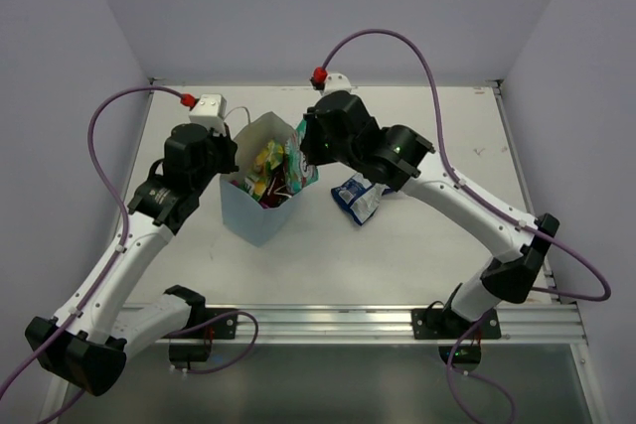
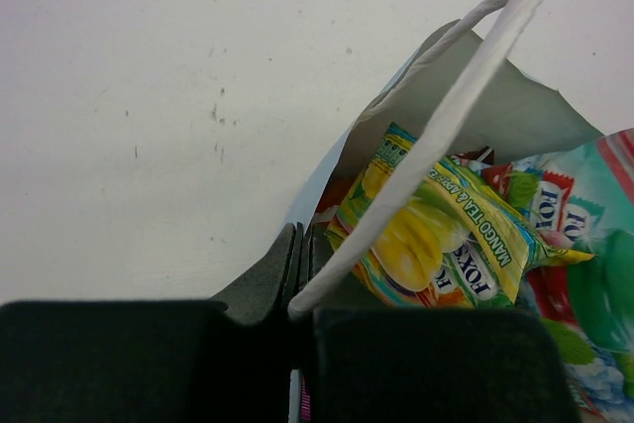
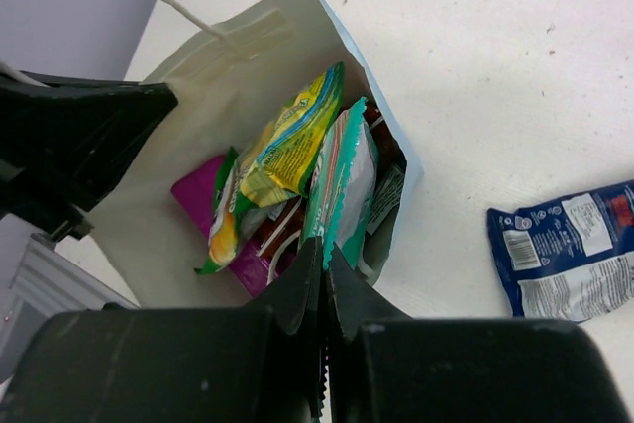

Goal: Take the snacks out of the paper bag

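The light-blue paper bag (image 1: 253,217) stands open between the arms; its white inside (image 3: 198,96) shows in the right wrist view. My left gripper (image 2: 297,233) is shut on the bag's left wall, beside the white loop handle (image 2: 466,86). My right gripper (image 3: 325,251) is shut on the top edge of the teal-green snack packet (image 3: 347,180), which is being lifted out of the bag. A yellow-green packet (image 3: 287,141), a magenta one (image 3: 198,190) and a red-white one (image 2: 540,200) lie inside. One blue-white packet (image 1: 358,198) lies on the table right of the bag.
The white table (image 1: 437,146) is walled at the back and both sides. Purple cables (image 1: 397,37) arch over the arms. A metal rail (image 1: 328,323) runs along the near edge between the arm bases.
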Robot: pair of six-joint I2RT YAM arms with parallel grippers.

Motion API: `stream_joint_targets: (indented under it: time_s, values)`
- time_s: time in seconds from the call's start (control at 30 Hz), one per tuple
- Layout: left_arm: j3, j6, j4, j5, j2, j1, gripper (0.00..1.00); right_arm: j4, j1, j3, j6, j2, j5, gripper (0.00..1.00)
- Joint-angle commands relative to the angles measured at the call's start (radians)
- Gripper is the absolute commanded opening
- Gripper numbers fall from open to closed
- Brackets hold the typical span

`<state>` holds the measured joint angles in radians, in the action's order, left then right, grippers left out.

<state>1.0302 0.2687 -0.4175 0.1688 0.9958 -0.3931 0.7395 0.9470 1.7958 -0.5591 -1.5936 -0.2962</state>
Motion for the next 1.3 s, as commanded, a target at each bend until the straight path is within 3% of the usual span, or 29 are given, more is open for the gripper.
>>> stream_joint_targets:
  time_s: [0.0,0.27,0.37,0.5,0.7,0.8,0.93,1.0,1.13,1.2,1.27]
  values:
    - [0.054,-0.017,0.054,0.028,-0.006,0.0,0.0,-0.087,0.001,0.043,0.057,0.09,0.011,0.0]
    - [0.06,-0.036,0.051,0.057,-0.002,0.0,0.0,-0.163,-0.074,-0.015,0.102,0.268,-0.022,0.0]
    - [0.067,-0.039,0.048,0.055,0.004,0.0,0.0,-0.19,-0.178,-0.082,0.116,0.366,-0.049,0.0]
    - [0.07,-0.042,0.049,0.049,0.009,0.0,0.0,-0.196,-0.429,-0.162,0.101,0.419,0.011,0.0]
    - [0.074,-0.049,0.039,0.044,0.007,0.0,0.0,-0.368,-0.748,-0.312,0.033,0.341,0.216,0.0]
    - [0.071,-0.049,0.037,0.034,0.007,0.0,0.0,-0.49,-0.848,-0.361,-0.01,0.235,0.363,0.0]
    - [0.071,-0.054,0.033,0.017,0.006,0.0,0.0,-0.67,-0.928,-0.482,-0.096,0.135,0.533,0.0]
    - [0.074,-0.059,0.032,0.014,0.004,0.0,0.0,-0.773,-0.948,-0.593,-0.111,0.112,0.558,0.0]
    - [0.074,-0.072,0.042,-0.005,0.004,0.0,0.0,-0.819,-1.005,-0.762,-0.116,0.107,0.53,0.0]
    - [0.071,-0.079,0.043,-0.014,0.004,0.0,0.0,-0.752,-1.025,-0.818,-0.11,0.109,0.461,0.09]
    - [0.07,-0.089,0.046,-0.032,0.007,0.0,0.0,-0.672,-1.033,-0.835,-0.102,0.129,0.392,0.29]
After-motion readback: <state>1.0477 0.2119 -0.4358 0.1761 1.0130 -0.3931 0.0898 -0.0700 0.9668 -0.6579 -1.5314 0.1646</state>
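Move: The right hand holds the green pack at the bag's mouth, 31 cm above its goal, a bare patch of table about 12 cm ahead and 29 cm right. The blue pack lies roughly 8 cm ahead and 17 cm right of that hand, and the paper bag's middle is level with it and 9 cm left. From the left hand on the rim, the patch is some 10 cm ahead and 45 cm right, and the bag's middle 8 cm right. Right arm lifts the green pack, swings some 30 cm right past the blue pack, lowers it, and begins opening. ##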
